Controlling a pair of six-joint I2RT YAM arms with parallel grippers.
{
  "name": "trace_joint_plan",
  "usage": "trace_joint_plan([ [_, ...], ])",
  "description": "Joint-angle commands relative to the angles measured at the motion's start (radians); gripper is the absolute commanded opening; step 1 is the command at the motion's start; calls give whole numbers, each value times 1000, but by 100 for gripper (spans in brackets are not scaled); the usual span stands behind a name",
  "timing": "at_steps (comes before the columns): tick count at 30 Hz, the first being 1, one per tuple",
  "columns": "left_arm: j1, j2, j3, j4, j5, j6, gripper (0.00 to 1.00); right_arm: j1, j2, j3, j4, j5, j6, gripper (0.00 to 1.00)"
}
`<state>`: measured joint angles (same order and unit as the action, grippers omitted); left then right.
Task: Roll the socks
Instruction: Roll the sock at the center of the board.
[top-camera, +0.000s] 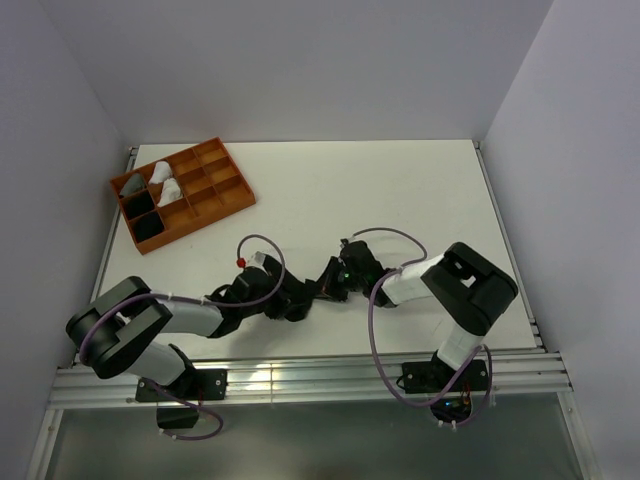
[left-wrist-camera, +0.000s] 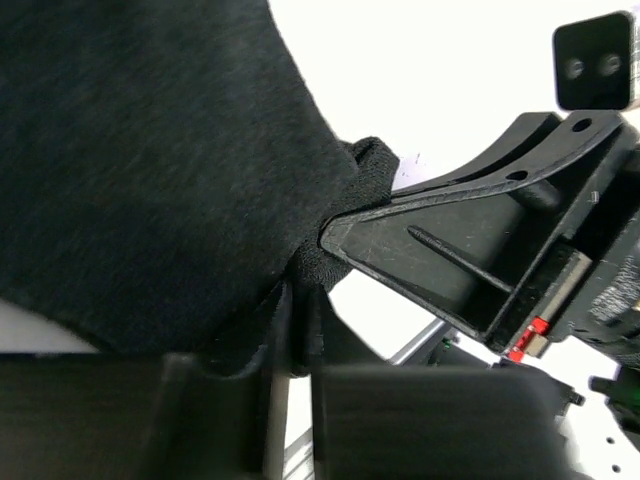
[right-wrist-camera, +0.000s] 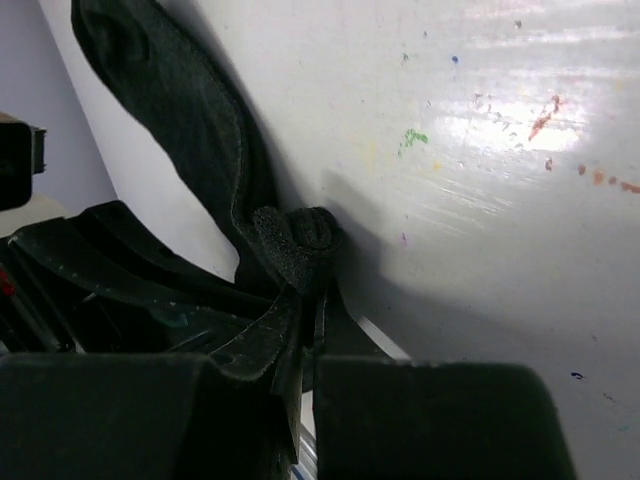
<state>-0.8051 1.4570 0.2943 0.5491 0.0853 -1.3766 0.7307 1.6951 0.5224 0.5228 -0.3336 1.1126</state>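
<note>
A black sock (left-wrist-camera: 150, 150) fills the upper left of the left wrist view, and its bunched edge (left-wrist-camera: 365, 165) runs down between my jaws. My left gripper (left-wrist-camera: 298, 300) is shut on that fabric. Seen from the right wrist, the sock (right-wrist-camera: 170, 110) trails up and left across the white table, with a thick folded end (right-wrist-camera: 300, 240) at my fingertips. My right gripper (right-wrist-camera: 312, 300) is shut on this end. From above, the left gripper (top-camera: 303, 298) and the right gripper (top-camera: 330, 280) meet tip to tip near the table's front middle, and they hide most of the sock.
An orange divided tray (top-camera: 215, 205) stands at the back left, holding a grey roll (top-camera: 133, 184), two white rolls (top-camera: 166, 181) and two black rolls (top-camera: 148, 228). White walls close in the table on three sides. A metal rail (top-camera: 300, 380) runs along the front edge.
</note>
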Motion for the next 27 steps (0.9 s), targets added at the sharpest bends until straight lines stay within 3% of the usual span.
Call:
trace_joint_plan([
  [1, 0, 10, 45, -184, -27, 121, 16, 4, -31, 76, -183, 70, -82, 0],
  [4, -28, -36, 103, -288, -81, 183, 32, 6, -41, 131, -308, 94, -114, 0],
  [9, -164, -110, 241, -530, -362, 295, 46, 6, -48, 197, -443, 123, -135, 0],
  [16, -396, -43, 437, -812, -785, 379, 48, 7, -29, 277, -566, 134, -157, 0],
  [24, -604, 204, 680, -1003, -1105, 441, 46, 9, 5, 314, -604, 108, -168, 0],
  [27, -628, 321, 767, -1104, -1179, 415, 45, 7, 6, 312, -598, 99, -168, 0],
])
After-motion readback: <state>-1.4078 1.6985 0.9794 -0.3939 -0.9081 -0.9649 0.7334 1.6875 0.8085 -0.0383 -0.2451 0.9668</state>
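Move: The sock's rolled end is right at both sets of fingertips: about 1 cm ahead of the left hand point at the same height, and in the right hand's pinch. From the left hand, the sock's flat free end lies some 8 cm to the left and 9 cm ahead, a centimetre or two lower. The wooden tray is well off, roughly 32 cm left and 28 cm ahead. The sock's rolled end stays pinched in the right fingers, which carry it about 1.5 cm forward while steepening some 15 degrees. The left fingers open to about half and come free with a small forward nudge, then rise over 4 cm, going back and about 4 cm right, and finally dip a little. The left wrist rolls some 70 degrees, swinging its fingers from rightward to mostly forward. ##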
